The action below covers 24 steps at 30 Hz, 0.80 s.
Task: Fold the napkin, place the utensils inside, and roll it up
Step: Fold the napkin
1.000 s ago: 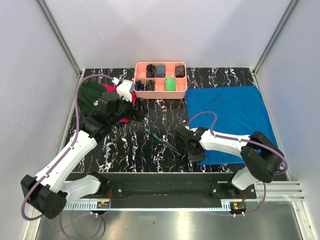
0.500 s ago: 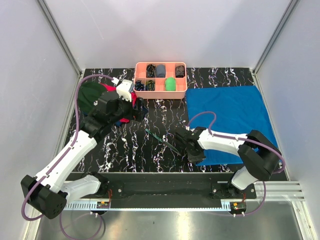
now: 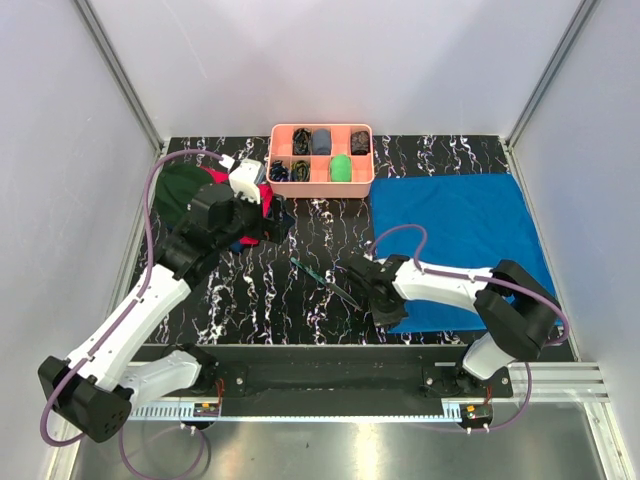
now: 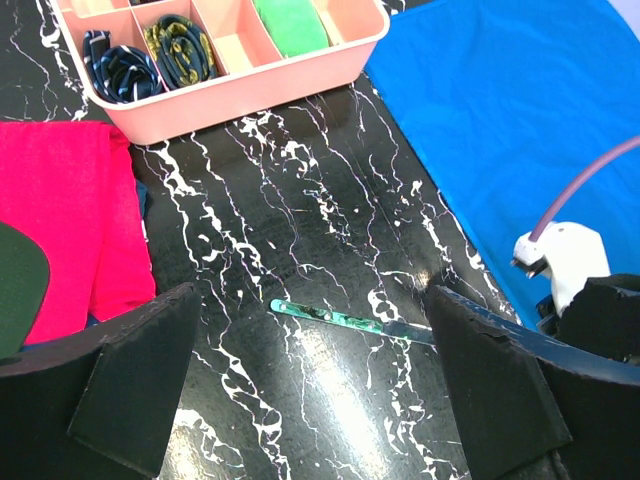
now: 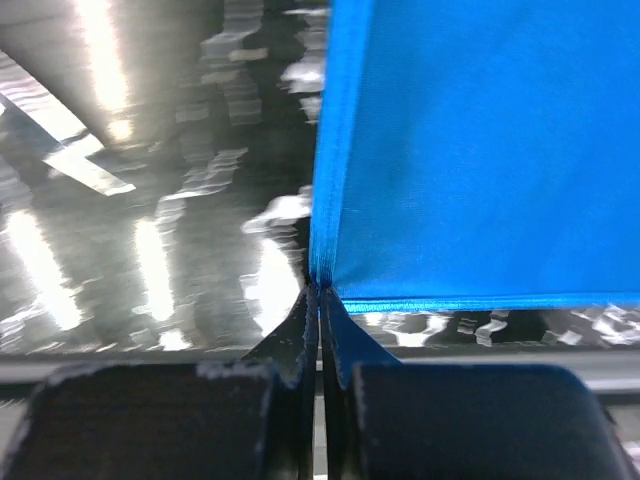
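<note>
The blue napkin [image 3: 460, 230] lies spread flat on the right of the table, also seen from the left wrist [image 4: 510, 110]. My right gripper [image 3: 385, 315] is at its near left corner. In the right wrist view that gripper [image 5: 319, 290] is shut on the corner of the napkin [image 5: 480, 150]. The teal utensils [image 3: 325, 280] lie slanted on the black table, just left of the right gripper. My left gripper [image 3: 275, 215] hovers open over the table, with the utensils [image 4: 345, 320] showing below, between its fingers [image 4: 120, 390].
A pink tray [image 3: 322, 185] with small rolled items stands at the back centre. A red cloth [image 4: 60, 210] and a dark green cap [image 3: 180, 190] lie at the back left, under the left arm. Metal rails border the table.
The right gripper's jaws have closed onto the napkin's near left corner. The left arm has shifted slightly left and toward the front.
</note>
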Each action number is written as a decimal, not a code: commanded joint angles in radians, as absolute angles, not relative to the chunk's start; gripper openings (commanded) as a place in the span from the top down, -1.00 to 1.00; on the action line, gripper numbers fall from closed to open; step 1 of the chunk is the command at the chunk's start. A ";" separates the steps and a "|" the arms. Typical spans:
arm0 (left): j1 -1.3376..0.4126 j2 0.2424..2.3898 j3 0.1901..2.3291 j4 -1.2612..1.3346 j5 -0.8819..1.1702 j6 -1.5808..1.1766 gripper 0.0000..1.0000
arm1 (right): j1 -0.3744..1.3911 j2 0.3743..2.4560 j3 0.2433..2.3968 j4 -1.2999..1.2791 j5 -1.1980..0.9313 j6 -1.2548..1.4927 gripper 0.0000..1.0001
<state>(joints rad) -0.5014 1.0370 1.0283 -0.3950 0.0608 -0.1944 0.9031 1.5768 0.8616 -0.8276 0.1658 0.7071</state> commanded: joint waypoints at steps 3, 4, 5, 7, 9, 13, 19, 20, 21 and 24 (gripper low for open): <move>-0.495 1.006 1.069 -0.359 0.057 -0.201 -0.97 | 0.979 1.615 0.952 -0.631 0.037 0.695 1.00; -0.495 1.006 1.069 -0.357 0.054 -0.199 -0.97 | 0.985 1.640 0.966 -0.629 0.040 0.690 1.00; -0.495 1.005 1.071 -0.359 0.055 -0.199 -0.97 | 0.988 1.650 0.977 -0.630 0.043 0.689 1.00; -0.495 1.005 1.069 -0.359 0.054 -0.199 -0.97 | 0.989 1.675 0.994 -0.630 0.054 0.690 1.00; -0.495 1.005 1.069 -0.359 0.054 -0.199 -0.98 | 0.991 1.681 1.002 -0.635 0.057 0.689 1.00; -0.495 1.003 1.069 -0.359 0.055 -0.199 -0.98 | 1.018 1.661 1.019 -0.664 0.093 0.678 0.93; -0.494 1.005 1.069 -0.359 0.064 -0.202 -0.98 | 1.075 1.660 1.048 -0.742 0.166 0.672 0.39; -0.495 1.006 1.069 -0.357 0.064 -0.204 -0.97 | 1.089 1.666 1.051 -0.758 0.178 0.672 0.37; -0.494 1.009 1.069 -0.359 0.066 -0.204 -0.98 | 1.095 1.673 1.058 -0.765 0.189 0.672 0.32; -0.494 1.012 1.069 -0.359 0.071 -0.206 -0.97 | 1.098 1.701 1.065 -0.775 0.207 0.664 0.28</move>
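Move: The closed right fingers still hold the napkin's near left corner at table level; the bare spot it is taken to lies about 9 cm to the left, straight across. The napkin's middle is some 16 cm ahead and 15 cm to the right. The knife's middle lies roughly 9 cm ahead and 12 cm left, its blade tip towards the hand. From the left hand, the held corner is about 15 cm back, 18 cm right and 25 cm below. Leftward, quick at first and low over the table, the right hand drags the pinched napkin corner about 8 cm past the near side of the knife tip, its fingertips swinging some 10 degrees to the left. It then stops, opens the fingers about a third to let go of the corner, and eases up about a centimetre and slightly back, turning counter-clockwise. ##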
